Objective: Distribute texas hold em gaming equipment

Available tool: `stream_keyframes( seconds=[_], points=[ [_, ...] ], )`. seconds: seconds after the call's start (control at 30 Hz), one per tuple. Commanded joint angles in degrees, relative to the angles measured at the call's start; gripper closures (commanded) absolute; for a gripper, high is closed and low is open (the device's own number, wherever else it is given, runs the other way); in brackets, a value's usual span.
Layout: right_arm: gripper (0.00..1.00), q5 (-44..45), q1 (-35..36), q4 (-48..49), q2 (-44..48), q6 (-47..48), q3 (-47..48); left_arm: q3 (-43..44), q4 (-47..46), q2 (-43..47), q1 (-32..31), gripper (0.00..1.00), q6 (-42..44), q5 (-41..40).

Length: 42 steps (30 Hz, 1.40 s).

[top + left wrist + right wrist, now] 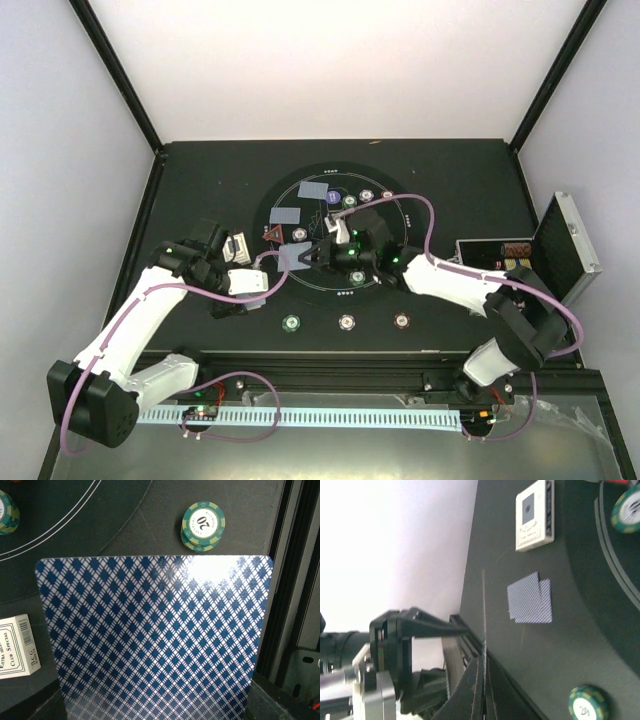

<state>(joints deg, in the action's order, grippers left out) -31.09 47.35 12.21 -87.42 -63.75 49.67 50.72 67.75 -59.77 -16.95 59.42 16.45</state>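
Note:
A blue-grey-backed playing card point(297, 257) hangs above the round mat between my two grippers. My left gripper point(278, 265) holds a separate deck of cards. Its wrist view is filled by the deck's diamond-patterned card back point(155, 635), which hides the fingers. My right gripper point(312, 254) is shut on the hanging card. The card shows edge-on point(483, 610) between that gripper's closed fingers point(484, 680). Cards point(314, 190), a red triangle point(272, 233), a purple disc point(330, 197) and chips point(367, 196) lie on the mat.
Three chips point(291, 323) point(346, 322) point(402, 321) sit in a row near the front edge. The open silver-edged case point(565, 245) stands at the right. A white card box point(535, 515) and two overlapping cards point(530, 599) lie on the table by the left arm.

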Motion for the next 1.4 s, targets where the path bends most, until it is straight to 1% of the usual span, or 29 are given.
stream_keyframes(
  seconds=[0.0, 0.1, 0.2, 0.33, 0.5, 0.57, 0.63, 0.77, 0.83, 0.87, 0.93, 1.07, 1.17, 1.23, 1.27, 1.3, 1.33, 1.37],
  points=[
    [0.99, -3.8, -4.9, -2.7, -3.2, 4.0, 4.4, 0.9, 1.3, -0.1, 0.3, 0.98, -0.7, -0.3],
    [0.99, -5.6, -7.4, -4.8, -9.3, 6.3, 10.4, 1.5, 1.9, 0.3, 0.2, 0.99, -0.8, 0.0],
    [0.99, -6.8, -9.2, -8.0, -17.6, 8.6, 19.2, 1.9, 2.4, 0.5, 0.3, 0.98, -1.1, 0.2],
    [0.99, -7.9, -10.2, -14.0, -32.4, 10.4, 35.2, 2.3, 3.1, 0.6, 0.3, 0.98, -1.8, 0.5],
    [0.99, -8.1, -10.4, -20.3, -47.4, 10.0, 54.3, 2.7, 3.2, 0.6, 0.3, 0.98, -2.6, 0.6],
    [0.99, -7.7, -10.5, -22.7, -51.8, 9.8, 61.0, 2.6, 3.2, 0.8, 0.3, 0.98, -2.7, 0.8],
    [0.99, -7.2, -10.5, -24.4, -55.3, 9.6, 65.6, 2.4, 3.1, 0.9, 0.3, 0.98, -2.8, 1.1],
    [0.99, -6.4, -10.8, -27.1, -59.4, 9.4, 71.0, 2.1, 3.1, 1.2, 0.3, 0.98, -3.1, 1.3],
    [0.98, -5.7, -11.2, -28.7, -59.7, 10.0, 71.6, 2.0, 3.2, 1.4, 0.3, 0.98, -3.1, 1.3],
    [0.96, -5.2, -11.3, -29.6, -59.5, 10.6, 71.6, 2.0, 3.2, 1.5, 0.3, 0.98, -3.1, 1.3],
    [0.82, -4.2, -11.3, -31.7, -58.4, 12.2, 71.0, 2.2, 3.4, 1.7, 0.3, 0.98, -3.0, 1.3],
    [0.69, -2.7, -11.7, -34.0, -52.8, 15.0, 66.7, 2.4, 3.6, 1.4, 0.3, 0.98, -3.1, 1.1],
    [0.67, -1.8, -12.2, -34.1, -47.1, 16.7, 61.5, 2.9, 4.1, 1.2, 0.3, 0.98, -3.3, 1.4],
    [0.62, -1.4, -12.3, -33.4, -42.4, 17.7, 57.2, 3.4, 4.3, 1.1, 0.2, 0.98, -3.4, 1.7],
    [0.61, -1.5, -12.2, -32.4, -39.7, 17.7, 54.4, 3.5, 4.3, 1.1, 0.2, 0.98, -3.5, 1.8],
    [0.59, -1.9, -12.2, -30.8, -36.9, 17.5, 49.8, 3.6, 4.3, 0.9, 0.3, 0.99, -3.6, 1.9],
    [0.57, -2.0, -12.0, -28.6, -33.7, 17.2, 47.2, 3.8, 4.3, 0.7, 0.3, 0.98, -3.7, 2.0],
    [0.55, -2.1, -11.6, -26.4, -30.4, 16.7, 41.5, 3.9, 4.3, 0.5, 0.3, 0.99, -3.8, 2.1]
  ],
)
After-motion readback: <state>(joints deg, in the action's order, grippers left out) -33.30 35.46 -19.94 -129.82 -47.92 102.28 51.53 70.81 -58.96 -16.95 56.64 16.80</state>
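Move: The right hand already holds a face-down card by its edge, fingers pointing left. The card it is taken to lies face-down about 22 cm ahead, 7 cm left and 15 cm below. From that lying card, the red triangle is some 7 cm nearer and 3 cm farther left, the blue-white chip 7 cm nearer and 4 cm right, and another far card 9 cm beyond and 8 cm right. From the left hand, the lying card is about 29 cm ahead, 11 cm right and 10 cm below. The right hand sweeps its card forward some 22 cm towards the lying card beyond the red triangle, edging right at first, then bearing left and sinking ever more steeply by about 13 cm as the fingers dip further downward. Close over the table the fingers open and let go of the card, then the hand lifts about 5 cm and draws back and to the right, its fingers still spreading. ##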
